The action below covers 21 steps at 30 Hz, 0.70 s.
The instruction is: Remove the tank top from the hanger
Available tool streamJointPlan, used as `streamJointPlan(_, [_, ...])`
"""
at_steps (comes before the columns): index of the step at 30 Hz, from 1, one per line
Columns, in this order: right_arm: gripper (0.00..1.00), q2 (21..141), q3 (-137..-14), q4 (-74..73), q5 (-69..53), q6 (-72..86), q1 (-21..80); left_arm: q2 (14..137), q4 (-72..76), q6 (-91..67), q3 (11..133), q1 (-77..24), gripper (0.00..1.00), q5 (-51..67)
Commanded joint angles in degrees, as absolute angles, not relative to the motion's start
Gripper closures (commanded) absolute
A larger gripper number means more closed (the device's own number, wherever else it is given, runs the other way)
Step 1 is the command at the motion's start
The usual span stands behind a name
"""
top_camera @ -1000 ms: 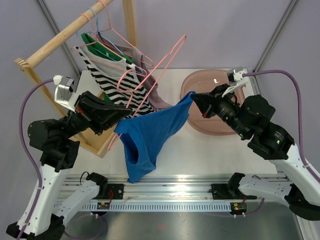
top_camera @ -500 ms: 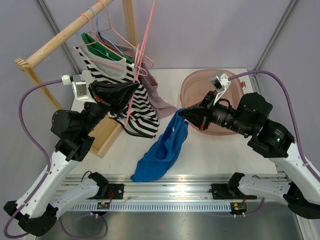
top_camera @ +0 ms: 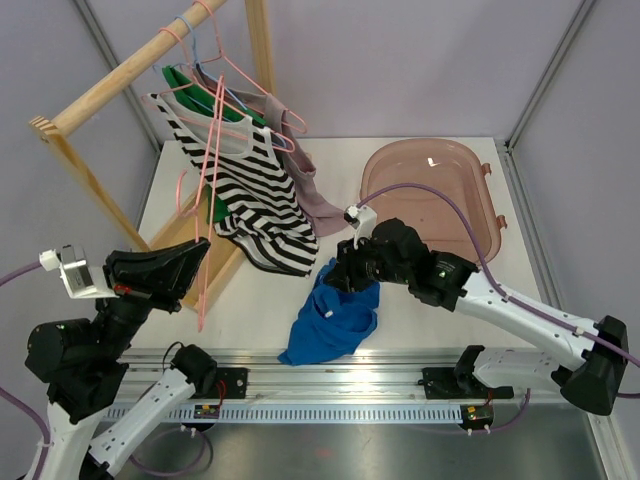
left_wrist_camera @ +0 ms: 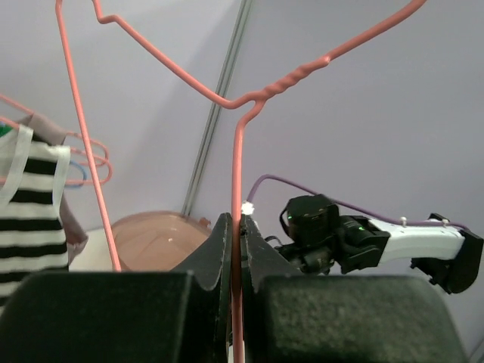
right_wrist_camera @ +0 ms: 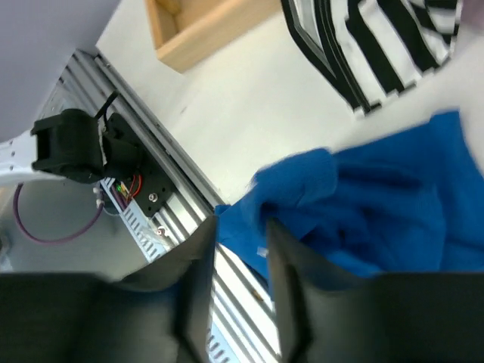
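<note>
The blue tank top lies crumpled on the white table near the front edge, free of the hanger. My right gripper hovers just above its far end. In the right wrist view its gripper is open, and the blue tank top lies below and beyond the spread fingers. The bare pink wire hanger stands nearly upright at the left, with my left gripper shut on it. The left wrist view shows the hanger pinched between the closed jaws of that gripper.
A wooden rack at the back left carries more hangers with a striped top, a green garment and a mauve one. A pink tub sits at the back right. The metal rail runs along the front.
The tank top came off the hanger and dropped onto the table. The right gripper lowered with it and opened. The left arm swung down and left with the bare hanger.
</note>
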<state>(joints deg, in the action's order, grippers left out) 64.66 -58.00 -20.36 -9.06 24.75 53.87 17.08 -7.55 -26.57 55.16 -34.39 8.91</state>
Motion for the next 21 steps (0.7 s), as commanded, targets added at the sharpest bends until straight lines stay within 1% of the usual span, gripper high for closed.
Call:
streamJointPlan(1, [0.48, 63.7, -57.1, -12.5, -4.0, 27.3, 55.1, 12.7, -19.1, -28.6, 54.1, -34.6, 1.0, 4.8])
streamJointPlan(2, [0.2, 63.7, -56.8, -12.4, -2.6, 27.4, 55.2, 11.5, -20.8, -29.7, 54.0, -34.6, 1.0, 3.5])
streamJointPlan(3, [0.09, 63.5, -56.3, -12.4, -1.9, 27.5, 55.2, 10.4, -22.4, -30.4, 53.1, -34.6, 1.0, 1.2])
streamJointPlan(4, [0.01, 63.5, -56.1, -12.6, -0.9, 27.6, 55.2, 7.8, -24.7, -31.2, 52.5, -34.6, 1.0, 0.3])
streamJointPlan(8, [0.01, 63.1, -56.1, -14.2, 4.0, 27.3, 55.1, 3.4, -28.9, -35.0, 50.4, -34.5, 1.0, -6.2])
streamJointPlan(12, [0.0, 63.0, -56.5, -15.5, 6.9, 27.5, 55.1, 1.9, -29.7, -38.0, 49.7, -34.4, 1.0, -12.6])
streamJointPlan(13, [0.01, 62.9, -56.5, -15.5, 7.5, 27.7, 55.1, 2.4, -30.3, -38.8, 50.1, -34.4, 1.0, -17.6])
streamJointPlan(16, [0.01, 62.2, -56.3, -15.6, 8.6, 28.0, 55.1, 8.0, -32.9, -41.6, 53.8, -34.4, 1.0, -27.4])
streamJointPlan(18, [0.0, 61.7, -56.1, -15.9, 8.7, 28.1, 55.1, 14.2, -32.6, -41.6, 57.6, -34.4, 1.0, -29.8])
streamJointPlan(21, [0.01, 61.0, -56.1, -16.4, 9.0, 28.1, 55.1, 21.5, -27.7, -38.9, 61.9, -34.4, 1.0, -33.4])
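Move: The right hand has the blue tank top almost under it, its middle about 4 cm back, straight below by some 10 cm. From this hand the striped top's middle is about 22 cm left, 14 ahead and slightly higher. The left hand grips the empty pink hanger; the rack rail's near end lies roughly 20 cm left of it, 18 ahead and a little higher. The wooden box is some 18 cm ahead, 7 left and 33 below. The right fingers, already parting, spread fully and let go of the tank top; that hand dips about 2 cm, then eases forward and slightly right over the cloth, rising back. The left hand keeps its pinch on the hanger, sinking some 10 cm and going left about 8, then forward and slightly up towards the rack, fingers tipping down and swinging counter-clockwise, each close to 30 degrees. ##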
